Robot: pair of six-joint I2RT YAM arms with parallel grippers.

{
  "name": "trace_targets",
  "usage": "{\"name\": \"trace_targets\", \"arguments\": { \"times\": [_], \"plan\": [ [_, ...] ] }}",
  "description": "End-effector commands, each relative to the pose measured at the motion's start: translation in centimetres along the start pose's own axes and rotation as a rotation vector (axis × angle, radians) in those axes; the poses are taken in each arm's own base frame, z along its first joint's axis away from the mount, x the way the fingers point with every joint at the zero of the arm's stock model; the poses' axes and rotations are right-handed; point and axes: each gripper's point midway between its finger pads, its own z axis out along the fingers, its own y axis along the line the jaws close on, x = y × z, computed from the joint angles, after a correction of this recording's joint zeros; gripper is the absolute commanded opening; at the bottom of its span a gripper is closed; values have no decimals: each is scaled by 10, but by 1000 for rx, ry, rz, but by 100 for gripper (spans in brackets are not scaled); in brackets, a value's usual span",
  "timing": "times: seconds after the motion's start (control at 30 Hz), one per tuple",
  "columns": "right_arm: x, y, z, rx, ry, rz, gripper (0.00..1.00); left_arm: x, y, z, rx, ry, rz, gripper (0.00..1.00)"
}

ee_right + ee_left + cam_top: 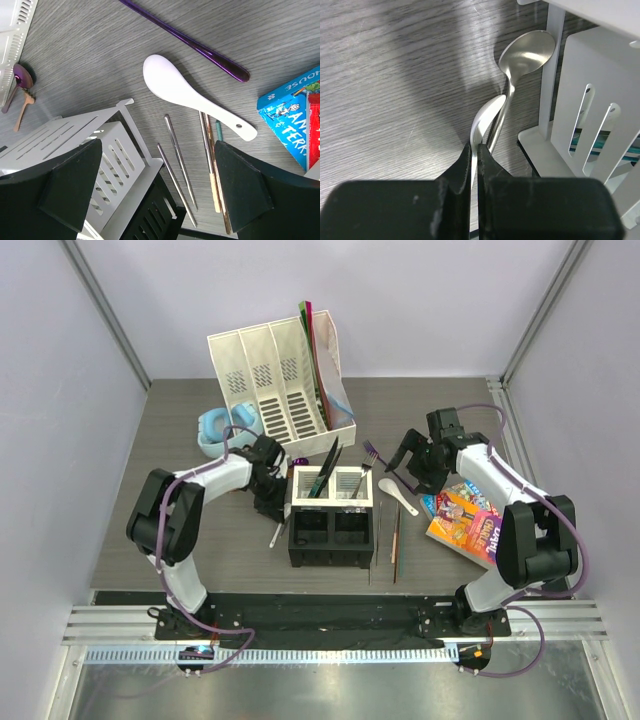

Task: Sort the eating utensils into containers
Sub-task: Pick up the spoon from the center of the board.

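My left gripper (475, 150) is shut on a slim silvery utensil (481, 122) seen edge-on, low over the table just left of the containers (585, 90). A metal spoon (527, 50) lies alongside it, bowl toward the caddy's corner. From above, the left gripper (272, 502) sits at the four-cell caddy (292, 502), whose white cells hold black pieces (327, 468) and a fork. My right gripper (415, 465) hangs open and empty above a white soup spoon (190, 95), a purple utensil (185, 40), metal chopsticks (177, 170) and brown chopsticks (212, 170).
A tall white file organiser (280, 380) stands at the back with blue headphones (225, 425) to its left. A colourful book (465, 520) lies at the right, under the right arm. A small purple spoon (20, 82) lies beyond the caddy.
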Motion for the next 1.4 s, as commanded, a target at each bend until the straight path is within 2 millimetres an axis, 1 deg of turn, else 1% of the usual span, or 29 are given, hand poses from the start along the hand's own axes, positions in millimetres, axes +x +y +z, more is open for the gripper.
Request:
{"name": "trace_targets", "arguments": {
  "times": [0.0,0.07,0.13,0.27,0.4,0.5,0.53,0.6,0.63,0.67,0.7,0.77,0.8,0.83,0.87,0.9,0.93,0.97,1.0,1.07,1.1,1.13,1.17,1.2,1.27,1.37],
  "plan": [
    [-23,20,-7,-40,-63,-17,100,11,18,11,-91,61,9,0],
    [-25,21,-6,-38,-64,-18,100,4,23,7,-129,33,8,0],
    [-26,23,-5,-42,-67,-23,100,-4,24,0,-144,-2,5,0],
    [-24,19,-4,-40,-57,-24,100,-14,29,-14,-172,-65,-26,0],
    [-22,13,-6,-34,-54,-21,100,-23,29,-30,-185,-136,-46,0],
    [-19,6,-6,-31,-46,-11,100,-32,25,-51,-173,-217,-46,0],
    [-18,0,-5,-22,-40,-1,100,-40,22,-66,-166,-273,-48,0],
    [-15,-4,-4,-20,-28,11,100,-50,18,-85,-149,-328,-50,0],
    [-16,-6,-3,-19,-24,17,100,-52,13,-93,-123,-336,-45,0],
    [-17,-8,-2,-15,-21,22,100,-64,4,-107,-103,-366,-36,0],
    [-17,-8,1,-13,-13,17,100,-63,0,-111,-87,-356,-36,0],
    [-22,-5,2,-19,-15,17,100,-71,-15,-124,-22,-393,-56,0],
    [-24,-4,2,-24,-15,15,100,-80,-24,-135,9,-438,-62,0],
    [-28,-1,4,-27,-15,17,99,-84,-30,-141,37,-460,-64,0],
    [-29,2,4,-35,-14,16,100,-86,-43,-153,94,-490,-64,0],
    [-31,3,5,-36,-13,15,100,-90,-49,-161,124,-512,-60,0],
    [-35,5,6,-38,-14,17,100,-93,-57,-166,158,-533,-47,0],
    [-36,6,8,-39,-12,16,100,-92,-66,-169,197,-531,-23,0],
    [-36,8,8,-41,-13,12,100,-86,-80,-172,265,-510,12,0],
    [-39,7,11,-38,-7,22,100,-77,-95,-174,313,-491,56,0],
    [-39,9,12,-41,-5,22,100,-71,-102,-180,340,-492,79,0],
    [-40,9,12,-41,-5,22,100,-66,-104,-180,344,-489,87,0],
    [-40,9,13,-41,-6,25,100,-64,-107,-185,353,-503,97,0],
    [-39,8,14,-39,-2,26,100,-59,-112,-194,372,-526,108,0],
    [-38,7,15,-37,2,30,100,-56,-118,-202,400,-545,122,0],
    [-34,6,18,-35,17,36,99,-49,-124,-208,421,-528,144,0]
  ]
}}
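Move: The left hand already has the small white spoon shut between its fingertips, still at table level. The white left compartment, with the knives standing in it, is about 6 cm ahead, 6 cm to the right and its middle some 4 cm higher; the fork in the next compartment stands about 7 cm ahead and 15 cm right. A metal spoon lies on the table about 1 cm to the right and 1 cm ahead. From the right hand, the white left compartment is roughly 19 cm left, 2 cm back and 5 cm lower. Up, mostly: after creeping a few centimetres forward and left near the table, the left hand raises the pinched white spoon about 20 cm, first going farther forward, then swinging back and right until it is high beside the white left compartment. Its fingers stay shut while tilting some 35 degrees to point forward and right. The empty, wide-open right hand drifts about 3 cm, mostly forward. ##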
